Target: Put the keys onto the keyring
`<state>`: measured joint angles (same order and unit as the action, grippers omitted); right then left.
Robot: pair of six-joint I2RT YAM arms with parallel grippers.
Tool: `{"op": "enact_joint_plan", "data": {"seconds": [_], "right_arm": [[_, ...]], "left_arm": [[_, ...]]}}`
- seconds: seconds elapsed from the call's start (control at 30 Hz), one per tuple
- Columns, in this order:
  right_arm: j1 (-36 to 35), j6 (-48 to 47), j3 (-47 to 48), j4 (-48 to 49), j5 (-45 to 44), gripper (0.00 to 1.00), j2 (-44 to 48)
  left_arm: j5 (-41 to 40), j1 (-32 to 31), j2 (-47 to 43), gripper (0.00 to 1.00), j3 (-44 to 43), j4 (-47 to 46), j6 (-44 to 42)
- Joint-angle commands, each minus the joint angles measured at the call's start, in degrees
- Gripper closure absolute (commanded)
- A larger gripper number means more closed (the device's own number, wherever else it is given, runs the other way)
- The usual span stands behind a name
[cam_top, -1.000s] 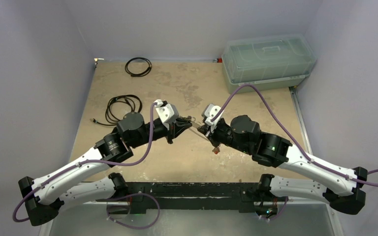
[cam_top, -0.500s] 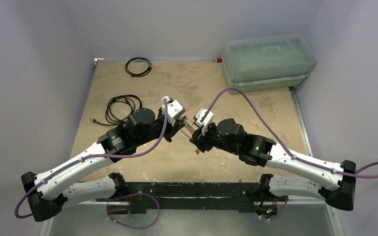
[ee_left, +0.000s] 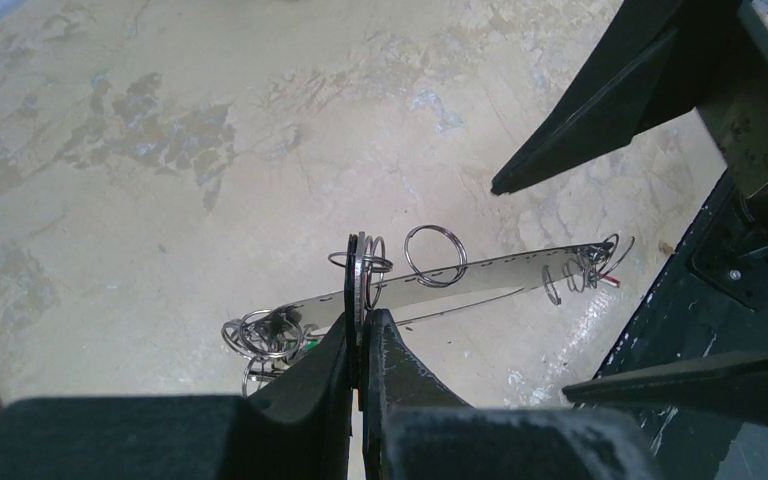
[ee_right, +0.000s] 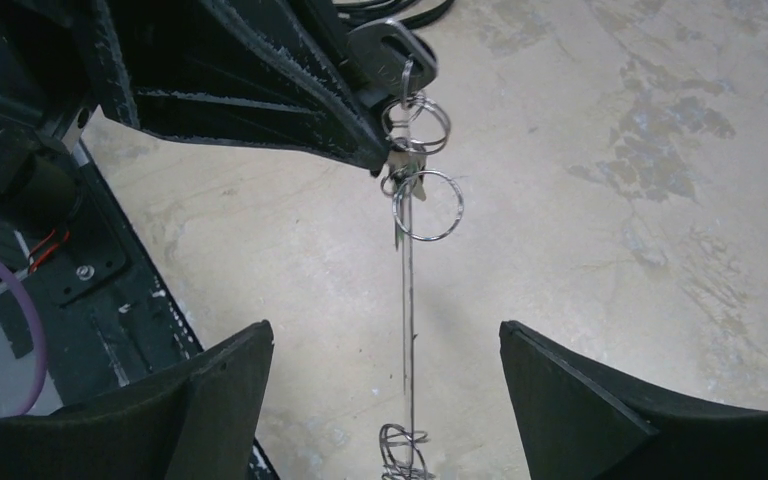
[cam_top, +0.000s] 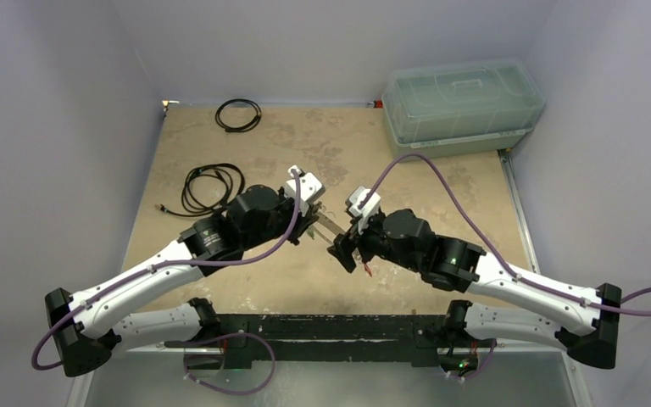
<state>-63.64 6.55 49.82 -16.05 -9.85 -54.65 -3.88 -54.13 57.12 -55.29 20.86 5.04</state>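
Note:
My left gripper [ee_left: 363,322] is shut on one end of the keyring [ee_left: 490,270], a long flat silver band held above the table. A dark-headed key [ee_left: 359,268] stands edge-on in the same pinch. Small split rings [ee_left: 435,255] hang along the band. A red key tag [ee_left: 610,282] shows at its far end and a green one [ee_left: 309,346] near my fingers. My right gripper [ee_right: 385,328] is open and straddles the keyring [ee_right: 407,300] without touching it. From above, the left gripper [cam_top: 316,227] and right gripper [cam_top: 345,253] nearly meet at mid-table.
A clear lidded plastic box [cam_top: 462,103] stands at the back right. A thin black cable loop [cam_top: 238,114] lies at the back left. A coiled black cord [cam_top: 212,186] lies just left of the left arm. A black rail [cam_top: 331,326] runs along the near edge.
The right gripper has opened and let go of the keyring's end. Both grippers have drifted slightly nearer the table. The left grip has not changed.

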Motion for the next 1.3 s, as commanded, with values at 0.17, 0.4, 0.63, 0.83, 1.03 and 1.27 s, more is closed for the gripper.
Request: {"op": "enact_joint_plan", "data": {"seconds": [0.17,0.4,0.63,0.83,1.03,1.27], "right_arm": [[0.2,3.9,-1.7,-1.5,-13.2,0.11,6.2],[0.2,5.2,-2.6,-1.8,-18.4,0.10,8.2],[0.2,5.2,-2.8,-1.7,-19.3,0.10,7.8],[0.2,5.5,-2.8,-1.7,-19.0,0.10,7.5],[0.2,5.8,-3.2,-1.7,-19.3,0.10,7.7],[0.2,5.6,-3.1,-1.7,-19.4,0.10,7.3]], "left_arm": [[0.7,-0.1,1.5,1.00,0.8,1.1,6.2],[1.3,-0.1,2.4,1.00,2.5,5.2,10.1],[1.3,-0.1,4.3,1.00,5.0,5.8,13.1],[1.2,-0.1,10.7,1.00,4.6,3.8,12.6],[3.0,1.6,16.3,1.00,3.7,1.4,10.8],[6.0,5.4,21.1,1.00,1.6,0.3,7.6]]}}
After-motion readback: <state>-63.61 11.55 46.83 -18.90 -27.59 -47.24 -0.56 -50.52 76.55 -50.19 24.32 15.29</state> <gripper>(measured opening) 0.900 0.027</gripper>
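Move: The left hand still pinches a key ringed to the crescent-shaped metal keyring, whose middle lies about 5 cm right, 2 cm back and 4 cm below it. The bare table it is headed for is straight below, roughly 22 cm down, and the cable coil lies some 30 cm left and 9 cm ahead at table height. From the open right hand the keyring's middle is about 5 cm left, 2 cm ahead and 4 cm below. Left lowers the pinched key and keyring about 15 cm tableward, tipping down; open right withdraws rightward 6 cm. ##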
